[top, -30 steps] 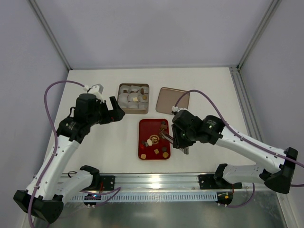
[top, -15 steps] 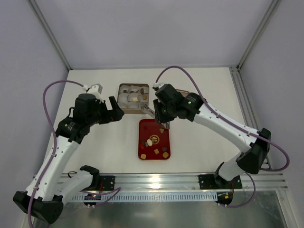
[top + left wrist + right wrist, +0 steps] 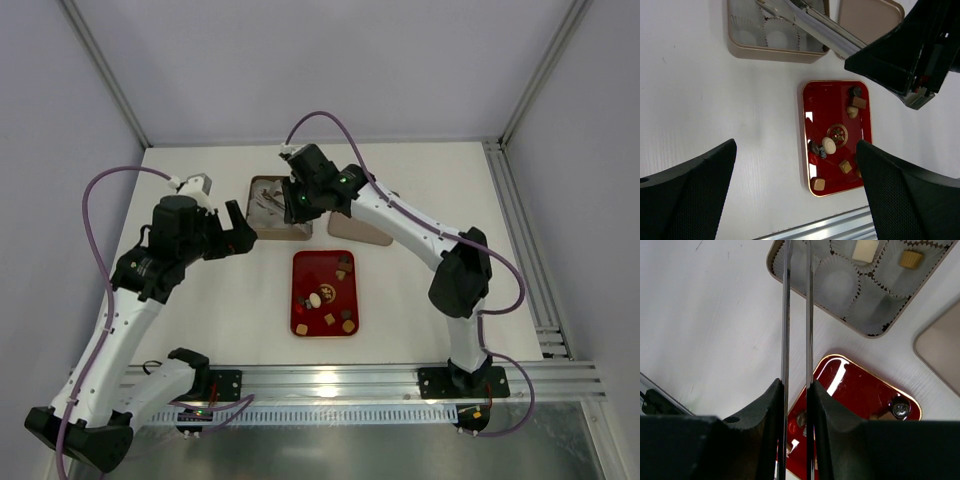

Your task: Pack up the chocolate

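Observation:
Several small chocolates (image 3: 315, 299), dark, tan and cream, lie in the red tray (image 3: 320, 265); they also show in the left wrist view (image 3: 829, 145). The gold box (image 3: 253, 210) of white paper cups holds a cream square (image 3: 865, 250) and a tan piece (image 3: 910, 259). My right gripper (image 3: 298, 200) (image 3: 796, 390) is shut on metal tweezers (image 3: 785, 315), which reach over the box's left part. Their tips are cut off, so I cannot tell if they hold a candy. My left gripper (image 3: 243, 233) (image 3: 795, 200) is open and empty, left of the box.
The box's tan lid (image 3: 365, 232) lies right of the box, partly under my right arm; it shows in the left wrist view (image 3: 865, 20) too. A metal rail (image 3: 330, 380) runs along the near table edge. White table surrounds the tray.
My right arm swung with the tweezers from the red tray up and left to over the gold box. The left arm has barely moved.

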You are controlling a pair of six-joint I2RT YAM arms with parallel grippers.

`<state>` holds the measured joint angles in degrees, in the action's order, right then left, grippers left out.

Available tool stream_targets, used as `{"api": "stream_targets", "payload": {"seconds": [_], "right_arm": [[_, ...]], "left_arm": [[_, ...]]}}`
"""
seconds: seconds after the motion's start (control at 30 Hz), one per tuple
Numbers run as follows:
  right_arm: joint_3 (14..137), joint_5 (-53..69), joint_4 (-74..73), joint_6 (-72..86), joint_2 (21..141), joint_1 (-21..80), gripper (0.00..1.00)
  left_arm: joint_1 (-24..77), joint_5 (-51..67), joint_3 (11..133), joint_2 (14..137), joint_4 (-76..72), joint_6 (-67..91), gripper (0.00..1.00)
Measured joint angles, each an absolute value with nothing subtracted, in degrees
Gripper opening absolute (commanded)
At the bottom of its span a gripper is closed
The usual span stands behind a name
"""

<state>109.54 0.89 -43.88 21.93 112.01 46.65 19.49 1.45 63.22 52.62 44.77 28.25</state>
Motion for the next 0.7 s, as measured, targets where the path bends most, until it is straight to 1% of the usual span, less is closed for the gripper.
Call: {"api": "stream_targets", "payload": {"seconds": [0.2,0.47,0.7], "right_arm": [[114.2,2.5,-43.3,21.5,117.8,45.9,0.22],[116.6,3.2,-43.4,21.3,122.3,45.7,0.24],[116.8,3.2,-43.3,21.1,123.1,45.7,0.30]], "left_arm": [[19.5,0.1,63.2,52.6,44.9,28.0,1.00],[19.5,0.0,63.3,52.6,44.9,28.0,1.00],[19.5,0.0,63.3,52.6,44.9,28.0,1.00]]}}
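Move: The right hand, its fingers shut on the long tongs, has the left cup of the packing box's middle row about 9 cm ahead, 8 cm to its left and 14 cm below. In that row the white chocolate lies 3 cm left and the golden-brown one 2 cm right, both some 9 cm ahead; the red tray is 13 cm back and 7 cm right. From the idle left hand, the cup lies roughly 18 cm ahead, 4 cm right and 19 cm down. The right hand keeps its grip on the tongs and lowers them about 5 cm towards the left cup of the box's middle row, drifting some 2.5 cm forward and as much to the left, mostly early on, before the descent eases to a stop. The wrist hardly turns and the gripper's opening doesn't change, so the tongs' tips keep slanting down, forward and left past the white chocolate; whether they touch the cup can't be seen. ##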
